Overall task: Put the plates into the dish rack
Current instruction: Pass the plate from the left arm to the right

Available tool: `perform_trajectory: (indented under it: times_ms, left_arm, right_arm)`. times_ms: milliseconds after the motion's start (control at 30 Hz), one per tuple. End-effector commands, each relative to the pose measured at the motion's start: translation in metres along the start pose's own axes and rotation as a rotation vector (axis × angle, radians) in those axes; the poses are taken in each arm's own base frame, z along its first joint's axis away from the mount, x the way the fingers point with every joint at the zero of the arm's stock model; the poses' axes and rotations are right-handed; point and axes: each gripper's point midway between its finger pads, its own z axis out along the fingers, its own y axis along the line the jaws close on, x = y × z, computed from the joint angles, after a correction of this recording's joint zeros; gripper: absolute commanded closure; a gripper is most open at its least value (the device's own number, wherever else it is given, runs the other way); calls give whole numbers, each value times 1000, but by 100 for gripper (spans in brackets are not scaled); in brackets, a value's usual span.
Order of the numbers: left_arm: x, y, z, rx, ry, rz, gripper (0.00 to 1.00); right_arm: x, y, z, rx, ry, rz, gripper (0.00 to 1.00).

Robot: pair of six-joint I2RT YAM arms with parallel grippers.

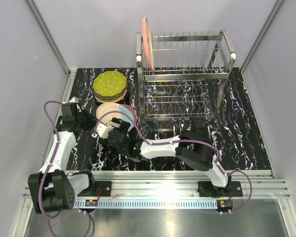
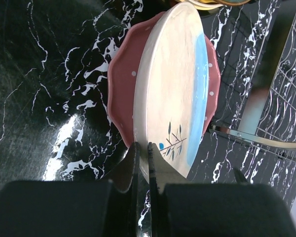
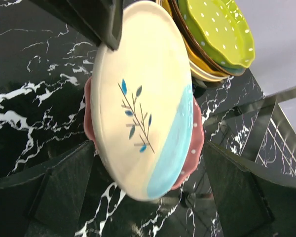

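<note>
A cream plate with a pale blue band and a leaf sprig [image 2: 172, 79] is tilted up off a dotted pink plate [image 2: 121, 84] that lies on the black marble table. My left gripper [image 2: 143, 150] is shut on the cream plate's near rim. My right gripper [image 3: 148, 148] stands wide open just in front of that plate [image 3: 138, 98], one finger [image 3: 64, 182] on each side, touching nothing. Another stack of plates, with a dotted green one on top [image 1: 109, 84], sits behind. The dish rack [image 1: 185, 73] stands at the back right with one pink plate [image 1: 147, 42] upright at its left end.
The rack's lower wire tier [image 2: 286, 98] is close on the right of the lifted plate. Grey walls close in the table on three sides. Both arms crowd the near left, and a metal rail [image 1: 153, 190] runs along the front edge.
</note>
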Motion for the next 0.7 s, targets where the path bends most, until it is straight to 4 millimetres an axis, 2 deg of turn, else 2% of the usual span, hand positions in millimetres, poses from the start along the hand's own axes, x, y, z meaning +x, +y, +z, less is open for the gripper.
perform_trajectory:
  times_ms: [0,233,267,333,467,667]
  left_arm:
    - [-15,-45,-14,196,-42,56,100]
    - [-12,-53,-16,241,-29,67,100]
    - [-12,-53,-17,245,-32,68,100]
    - [-13,-54,-18,249,-36,72,100]
    - [-14,-56,-20,256,-43,76,100]
    - [-14,-57,-20,262,-43,82,100]
  right_arm:
    - [-19,-8,13,49,-53,-1,3]
    - [-9,-22,28,91,-49,-3,14]
    - [-10,-24,29,106,-60,1,18]
    - [-7,-22,30,108,-60,-30,22]
    - [-11,-23,32,116,-76,-42,27]
    - [-19,-25,35,119,-90,-55,43]
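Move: Your left gripper already holds the cream-and-blue plate by its left rim; its middle lies about 4 cm ahead of the left hand, 8 cm right and 2 cm lower. From the open right hand it is roughly 6 cm ahead, 2 cm left and 2 cm below. From the right hand, the pink plate is some 5 cm ahead, 3 cm left and 10 cm down; the green plate is about 19 cm ahead, 6 cm left and 6 cm below. Slide the right gripper about 2.5 cm forward and 2 cm down so its fingers straddle the plate's near rim, narrowing them from wide open to a little over half. Keep the left fingers shut on the rim and bring that hand about 1.5 cm to the right and 2 cm up, tipping it some 5 degrees upward. ##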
